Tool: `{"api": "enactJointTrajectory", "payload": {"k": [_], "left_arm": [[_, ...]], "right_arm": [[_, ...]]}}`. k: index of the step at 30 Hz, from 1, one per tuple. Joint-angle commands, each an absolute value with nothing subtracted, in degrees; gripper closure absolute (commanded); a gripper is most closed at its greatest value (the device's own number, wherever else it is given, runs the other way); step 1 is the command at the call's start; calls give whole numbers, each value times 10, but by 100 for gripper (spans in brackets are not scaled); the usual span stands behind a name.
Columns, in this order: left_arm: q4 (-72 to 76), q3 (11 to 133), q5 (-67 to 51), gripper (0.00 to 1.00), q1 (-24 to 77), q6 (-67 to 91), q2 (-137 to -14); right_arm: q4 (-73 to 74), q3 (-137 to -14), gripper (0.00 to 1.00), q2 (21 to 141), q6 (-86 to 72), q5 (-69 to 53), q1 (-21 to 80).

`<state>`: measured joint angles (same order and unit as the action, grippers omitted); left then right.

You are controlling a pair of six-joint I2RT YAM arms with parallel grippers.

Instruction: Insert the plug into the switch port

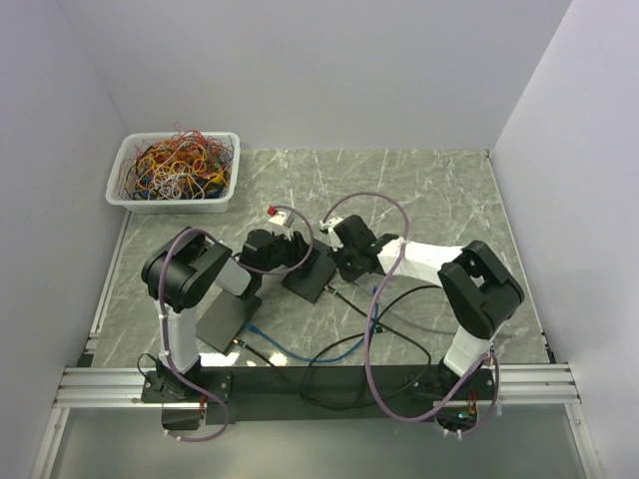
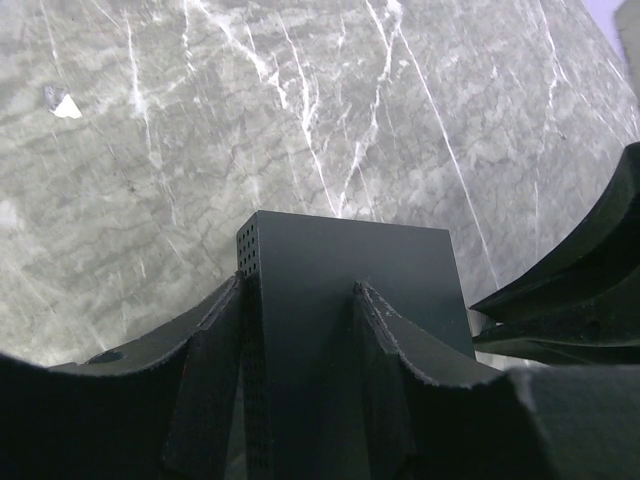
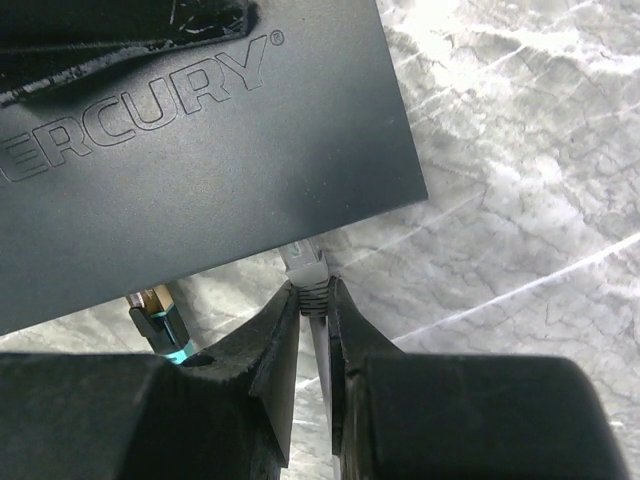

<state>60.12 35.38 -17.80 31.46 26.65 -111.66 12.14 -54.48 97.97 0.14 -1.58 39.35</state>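
The switch [image 1: 310, 271] is a flat black box in the middle of the table. My left gripper [image 1: 285, 249] is shut on it; in the left wrist view the black fingers [image 2: 215, 350] stand on either side of the switch body [image 2: 340, 260], around my left gripper's [image 2: 298, 290] midpoint. My right gripper [image 1: 344, 261] comes in from the right. It is shut on the grey plug [image 3: 307, 268], pinched at its ribbed boot between the tips of my right gripper [image 3: 313, 290]. The plug's clear tip meets the lower edge of the switch [image 3: 200, 150]; how deep it sits is hidden.
A second connector with a teal boot [image 3: 160, 320] sits at the same switch edge, left of the plug. A blue cable [image 1: 300, 349] and black cables trail toward the arm bases. A white bin of tangled wires [image 1: 175, 170] stands at the back left, and a small red-and-white piece [image 1: 278, 211] sits on top of my left gripper.
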Motion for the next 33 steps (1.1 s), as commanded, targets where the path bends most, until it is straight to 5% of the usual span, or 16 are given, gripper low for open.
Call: {"api": "enactJointTrajectory", "payload": {"k": [1,23,33], "left_arm": [[469,334,-367,51,389,316,-1159],[497,415,-379,52,429,349,-1262],[355,565,-366,48,388,344,-1282]], "right_arm": [[-156,-640,100,1011,-4,-43,389],[-267,-839,100,1153,-76,46,386],[-216,-967,100,1234,-91,34,345]]}}
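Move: The right hand already pinches the clear plug on the grey cable; the switch port it faces is only about 1 cm ahead and 1 cm left, level with the tips. The switch's middle lies some 6 cm left and 1 cm back, with the black cable's plug about 3 cm back and 2 cm left. From the left hand, already on the switch, that port is roughly 2 cm back, 6 cm right and 1 cm down; the spare switch sits about 15 cm back, 17 cm left and 2 cm lower. Forward and almost level, both hands travel together, about 8 cm each and quickest at the end. The left keeps its fingers on the switch, one over the top, and veers 3 cm right towards the plug, turning slightly counter-clockwise; the right keeps its pinch, drifts left then back right, and rolls its left side down while turning some 10 degrees clockwise, holding the plug at the port edge. ##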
